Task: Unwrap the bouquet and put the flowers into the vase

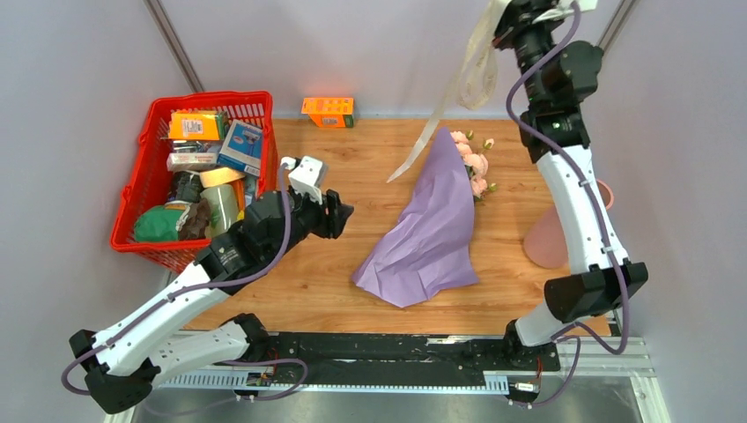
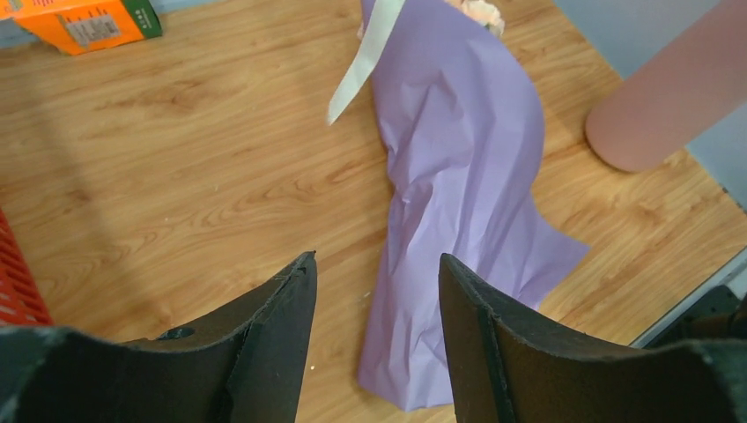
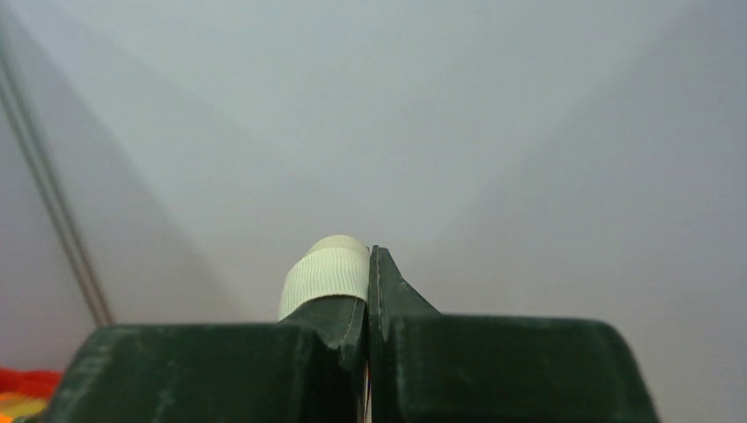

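Observation:
The bouquet (image 1: 427, 229) lies on the wooden table, its lilac paper (image 2: 458, 194) loosely spread. The flowers (image 1: 471, 163), pale pink roses, poke out of its far end (image 2: 480, 11). A cream ribbon (image 1: 476, 66) hangs loose from my right gripper (image 1: 506, 11), which is lifted high near the back wall. That gripper (image 3: 370, 256) is shut on the ribbon (image 3: 326, 269). My left gripper (image 1: 343, 213) hovers left of the paper, open and empty (image 2: 377, 264). The pink vase (image 1: 551, 238) is at the table's right edge (image 2: 669, 97), partly behind my right arm.
A red basket (image 1: 141, 189) full of groceries stands at the left edge of the table; its rim (image 2: 18, 282) shows in the left wrist view. An orange box (image 1: 328, 111) sits at the back by the wall (image 2: 88, 22).

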Robot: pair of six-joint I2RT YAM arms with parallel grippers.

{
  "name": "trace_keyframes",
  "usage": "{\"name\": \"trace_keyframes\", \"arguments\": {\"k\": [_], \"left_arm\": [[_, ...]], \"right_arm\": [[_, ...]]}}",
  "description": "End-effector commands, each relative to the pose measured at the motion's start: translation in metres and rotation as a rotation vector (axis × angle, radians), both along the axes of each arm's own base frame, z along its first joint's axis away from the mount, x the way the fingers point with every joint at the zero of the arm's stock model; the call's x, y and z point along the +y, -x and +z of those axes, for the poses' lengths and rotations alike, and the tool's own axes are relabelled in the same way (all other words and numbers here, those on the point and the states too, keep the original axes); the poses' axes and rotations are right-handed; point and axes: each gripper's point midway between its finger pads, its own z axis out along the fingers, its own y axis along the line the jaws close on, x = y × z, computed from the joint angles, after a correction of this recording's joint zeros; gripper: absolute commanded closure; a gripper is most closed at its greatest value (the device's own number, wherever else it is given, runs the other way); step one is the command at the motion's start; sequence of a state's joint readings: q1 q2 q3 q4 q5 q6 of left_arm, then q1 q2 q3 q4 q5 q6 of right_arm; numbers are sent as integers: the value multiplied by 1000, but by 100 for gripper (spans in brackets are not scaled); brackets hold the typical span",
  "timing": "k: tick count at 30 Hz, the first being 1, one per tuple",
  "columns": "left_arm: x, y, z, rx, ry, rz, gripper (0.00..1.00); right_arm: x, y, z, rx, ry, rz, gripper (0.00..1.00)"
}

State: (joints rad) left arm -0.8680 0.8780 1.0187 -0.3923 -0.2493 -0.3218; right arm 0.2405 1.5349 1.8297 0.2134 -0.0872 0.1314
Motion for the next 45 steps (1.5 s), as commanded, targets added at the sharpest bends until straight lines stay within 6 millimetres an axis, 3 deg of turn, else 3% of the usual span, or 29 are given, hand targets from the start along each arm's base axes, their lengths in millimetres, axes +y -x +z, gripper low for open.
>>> {"name": "trace_keyframes", "arguments": {"k": [1, 3, 4, 7, 12, 17, 19, 23, 29, 33, 34, 37, 40, 45], "left_arm": [[10, 2, -21, -21, -107, -12, 39], [11, 2, -36, -12, -159, -27, 39], [11, 2, -45, 0, -181, -30, 39], [13, 0, -70, 24, -243, -33, 39], [10, -3, -76, 48, -274, -35, 39], [2, 5, -72, 45, -252, -98, 39], [3, 4, -72, 43, -246, -93, 39], [-4, 6, -70, 40, -226, -121, 39], [0, 2, -77, 66, -252, -82, 39], [4, 4, -83, 80, -255, -73, 38], [4, 4, -84, 81, -252, -74, 38], [4, 2, -83, 75, -250, -66, 38], [6, 0, -85, 81, -269, -49, 38], [7, 0, -88, 89, -275, -43, 38]], "right_arm": [[-77, -51, -10, 87, -75, -167, 100], [-106, -64, -8, 90, -100, -214, 100], [-131, -70, -5, 82, -108, -265, 100], [-169, -79, 6, 43, -117, -352, 100], [-232, -91, 15, -12, -129, -547, 100], [-280, -94, 20, -79, -192, -581, 100], [-292, -100, 13, -81, -203, -595, 100], [-291, -130, -33, 20, -189, -548, 100], [-284, -181, -132, 228, -172, -473, 100], [-290, -196, -176, 343, -193, -492, 100], [-292, -198, -186, 372, -198, -503, 96], [-301, -198, -217, 461, -213, -589, 66], [-311, -191, -249, 572, -201, -713, 52], [-309, -172, -309, 783, -123, -810, 34]]}}
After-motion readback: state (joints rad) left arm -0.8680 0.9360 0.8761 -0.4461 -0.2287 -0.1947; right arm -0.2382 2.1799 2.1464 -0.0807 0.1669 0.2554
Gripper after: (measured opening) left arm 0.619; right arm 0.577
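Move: The right hand holds the ribbon high. The table's far right corner, where it is taken, lies some 18 cm ahead, 33 cm right and 58 cm below; the flowers lie about 8 cm ahead and 7 cm right, 56 cm down, the vase some 18 cm back, 24 cm right and 47 cm down. From the empty left hand that corner is about 39 cm ahead, 65 cm right and 30 cm below. Right hand swings the ribbon 30 cm right and forward, then down towards the far corner, opening; left sinks. ##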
